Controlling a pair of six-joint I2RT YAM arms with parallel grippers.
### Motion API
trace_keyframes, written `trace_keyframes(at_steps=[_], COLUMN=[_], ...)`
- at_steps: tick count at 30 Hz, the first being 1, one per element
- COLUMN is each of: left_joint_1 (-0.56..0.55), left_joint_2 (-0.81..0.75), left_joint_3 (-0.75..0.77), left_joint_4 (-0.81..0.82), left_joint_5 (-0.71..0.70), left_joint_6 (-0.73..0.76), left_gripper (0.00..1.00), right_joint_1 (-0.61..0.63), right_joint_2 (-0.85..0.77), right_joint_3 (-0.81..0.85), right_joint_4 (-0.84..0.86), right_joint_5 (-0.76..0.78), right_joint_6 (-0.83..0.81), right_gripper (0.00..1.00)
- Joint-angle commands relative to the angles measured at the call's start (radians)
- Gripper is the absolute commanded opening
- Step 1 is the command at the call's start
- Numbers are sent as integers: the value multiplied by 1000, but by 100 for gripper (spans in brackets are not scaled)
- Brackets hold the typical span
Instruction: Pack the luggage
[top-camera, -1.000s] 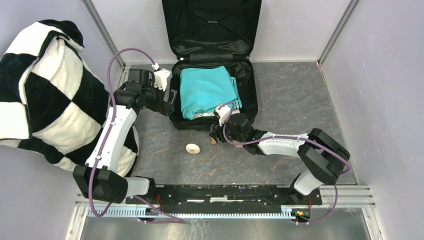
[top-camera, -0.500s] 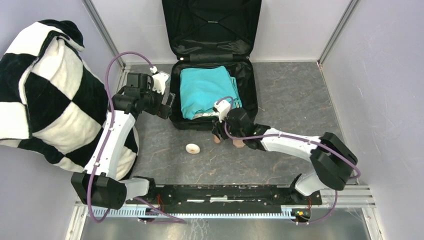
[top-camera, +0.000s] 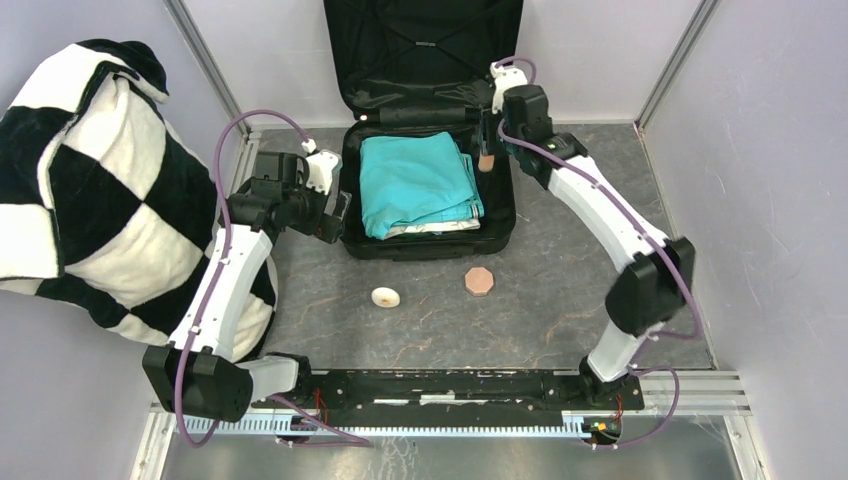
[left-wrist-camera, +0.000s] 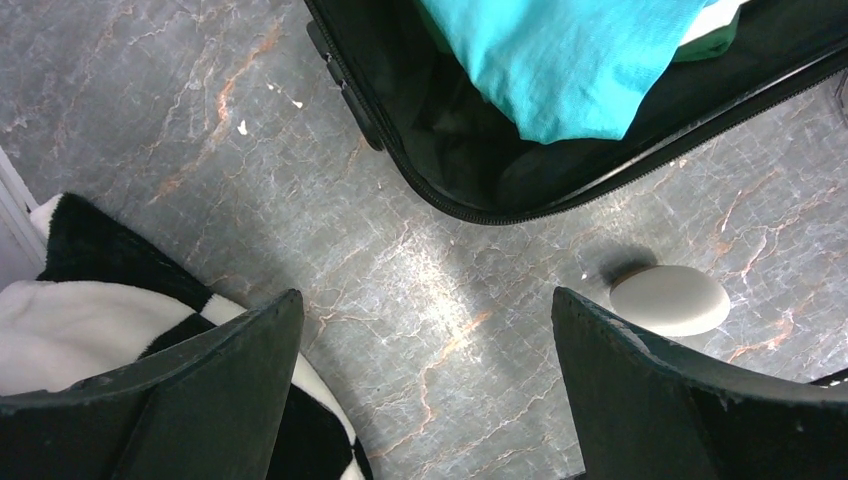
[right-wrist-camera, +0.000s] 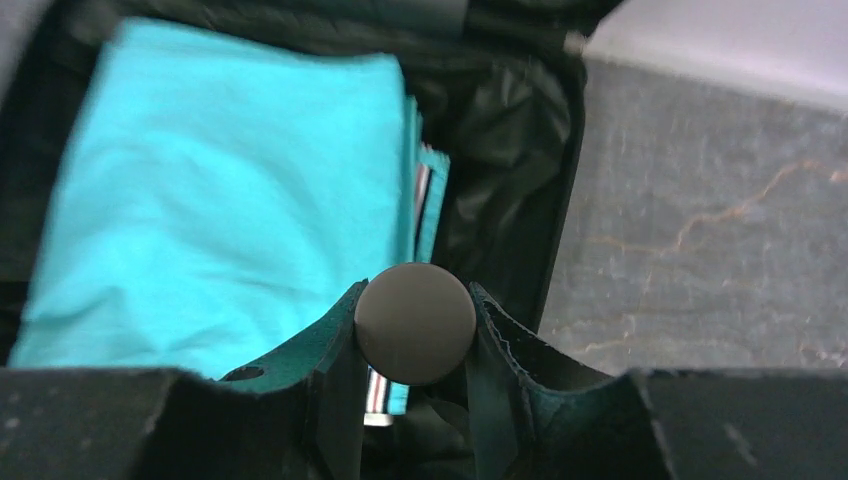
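The luggage (top-camera: 497, 215) lies open at the back of the floor, its lid (top-camera: 425, 50) leaning on the wall. Folded teal clothes (top-camera: 415, 180) fill its left side. My right gripper (top-camera: 486, 150) hovers over the case's back right part, shut on a small round brown piece (top-camera: 486, 161). In the right wrist view that piece (right-wrist-camera: 415, 323) sits pinched between the fingers of the gripper (right-wrist-camera: 415, 295), above the gap between the teal clothes (right-wrist-camera: 220, 200) and the case wall (right-wrist-camera: 540, 180). My left gripper (top-camera: 338, 215) (left-wrist-camera: 425, 298) stands open and holds nothing, just outside the case's left rim (left-wrist-camera: 420, 190).
A cream disc (top-camera: 385, 297) (left-wrist-camera: 668, 299) and a brown octagonal piece (top-camera: 480, 281) lie on the grey floor in front of the case. A black-and-white checkered blanket (top-camera: 90, 180) (left-wrist-camera: 80, 290) is heaped on the left, against the left arm. Walls close in both sides.
The right arm has risen from the floor in front of the case and swung over its back right part, carrying the round piece. The octagonal piece stays on the floor. The left arm barely moved.
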Motion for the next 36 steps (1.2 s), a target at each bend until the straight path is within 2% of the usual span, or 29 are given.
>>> trace_keyframes(at_steps=[1,7,11,13,15,19,20,23,25,27,31,36], left_joint_1=[6,6,6,6,6,6,6,6,6,6,6,6], left_joint_2=[-36,-33,-26,-17,-9,-2,0,9,26,42,66,71], left_joint_3=[-28,-46,-55,-57,-59,-77,-83,-95,-94,-88,-64,-28], left_joint_4=[38,52,73,75,76,89,94,108,114,116,115,95], left_joint_5=[6,24,35,40,42,37,35,26,25,28,44,64], left_joint_6=[37,42,41,43,47,50,51,55,53,47,31,16], left_gripper=[100,100,100,100,100,100,100,100,100,100,100,100], right_joint_1=[-22,-74,-94,-103,-112,-118,-116,-116,-117,-117,-117,-112], right_joint_2=[179,381,524,560,579,613,623,656,666,662,601,412], right_joint_3=[94,202,333,355,352,364,373,402,404,397,378,273], right_joint_4=[-165,-175,-228,-217,-181,-111,-102,-91,-81,-67,-35,25], right_joint_5=[61,20,19,25,28,35,37,30,25,41,73,70], right_joint_6=[-1,30,50,66,86,104,105,107,111,113,109,115], right_gripper=[0,0,0,0,5,9,16,52,63,68,70,71])
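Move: My right hand holds the bottle high over the suitcase's right side. Its spot, the narrow strip beside the folded clothes, is about 9 cm ahead, 2 cm to the right and 22 cm below. The clothes' middle is 5 cm ahead and 15 cm to the left, 20 cm down; the suitcase's right wall is 8 cm ahead and 9 cm right, 19 cm down. From my left hand that strip lies some 25 cm ahead, 34 cm right and 13 cm below. I plunge my right hand about 20 cm straight down into the suitcase's right-hand strip, tipping the fingers some 25 degrees further downward, then slide roughly 6 cm forward beside the clothes at that depth, turning slightly clockwise. There the fingers open and let go of the bottle. Meanwhile my open left hand sinks about 4 cm, left of the suitcase, touching nothing. ##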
